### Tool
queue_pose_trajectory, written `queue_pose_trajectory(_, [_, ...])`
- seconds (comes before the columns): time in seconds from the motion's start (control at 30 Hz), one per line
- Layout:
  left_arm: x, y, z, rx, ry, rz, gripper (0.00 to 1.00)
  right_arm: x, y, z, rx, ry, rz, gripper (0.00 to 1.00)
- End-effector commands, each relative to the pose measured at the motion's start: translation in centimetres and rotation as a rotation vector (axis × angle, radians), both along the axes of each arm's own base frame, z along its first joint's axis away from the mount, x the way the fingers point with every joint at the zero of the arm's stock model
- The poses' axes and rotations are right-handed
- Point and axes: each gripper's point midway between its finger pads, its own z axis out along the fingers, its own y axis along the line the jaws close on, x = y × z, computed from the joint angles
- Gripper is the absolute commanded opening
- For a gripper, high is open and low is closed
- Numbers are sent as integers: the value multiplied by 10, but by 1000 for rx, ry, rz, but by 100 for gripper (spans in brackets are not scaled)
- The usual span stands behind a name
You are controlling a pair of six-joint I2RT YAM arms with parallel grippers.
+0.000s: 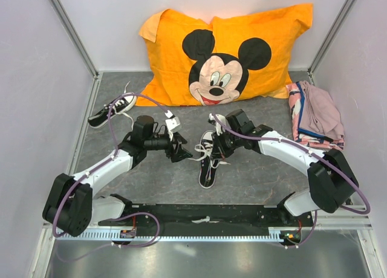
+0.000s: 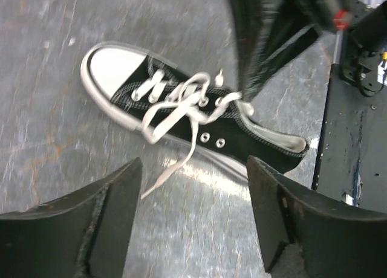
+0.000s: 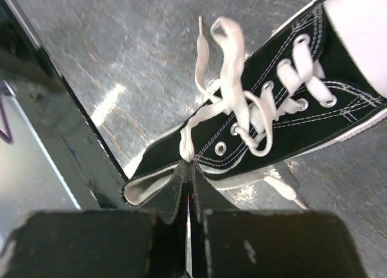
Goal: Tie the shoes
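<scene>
A black low-top shoe [image 1: 208, 160] with a white toe cap lies mid-table between both grippers, its white laces loose and tangled. My left gripper [image 1: 179, 150] hovers just left of it. In the left wrist view that gripper [image 2: 193, 166] is open with a trailing lace end and grey floor showing between its fingers, and the shoe [image 2: 199, 124] lies beyond. My right gripper [image 3: 188, 163] is shut on a white lace [image 3: 187, 142] at the shoe's [image 3: 272, 127] ankle opening. A second shoe [image 1: 110, 110] lies at the back left, apart from both arms.
An orange Mickey Mouse pillow [image 1: 224, 54] leans against the back wall. Folded pink cloth [image 1: 314, 115] is at the back right. The black base rail [image 1: 205, 214] runs along the near edge, and white walls enclose the sides.
</scene>
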Motion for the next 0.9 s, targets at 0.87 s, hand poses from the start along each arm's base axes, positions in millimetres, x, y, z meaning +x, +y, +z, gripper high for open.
queue_pose_trajectory(0.87, [2,-61,-1,-71,-128,-82,81,21,14,22,190,113,-139,0])
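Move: The lace in the right hand's shut fingertips lies about 15 cm to the left hand's right, 2 cm nearer the base and some 4 cm lower. The knot on the shoe is roughly 9 cm right of the left hand, 1 cm farther out and 7 cm below; the free lace tail's end is only 3 cm right, 2 cm back, 11 cm below. From the right hand the knot sits about 3 cm ahead, 6 cm left, 3 cm below. Left hand, fingers wide open, reaches 5 cm right towards the lace; right keeps its pinch, easing forward and up. ##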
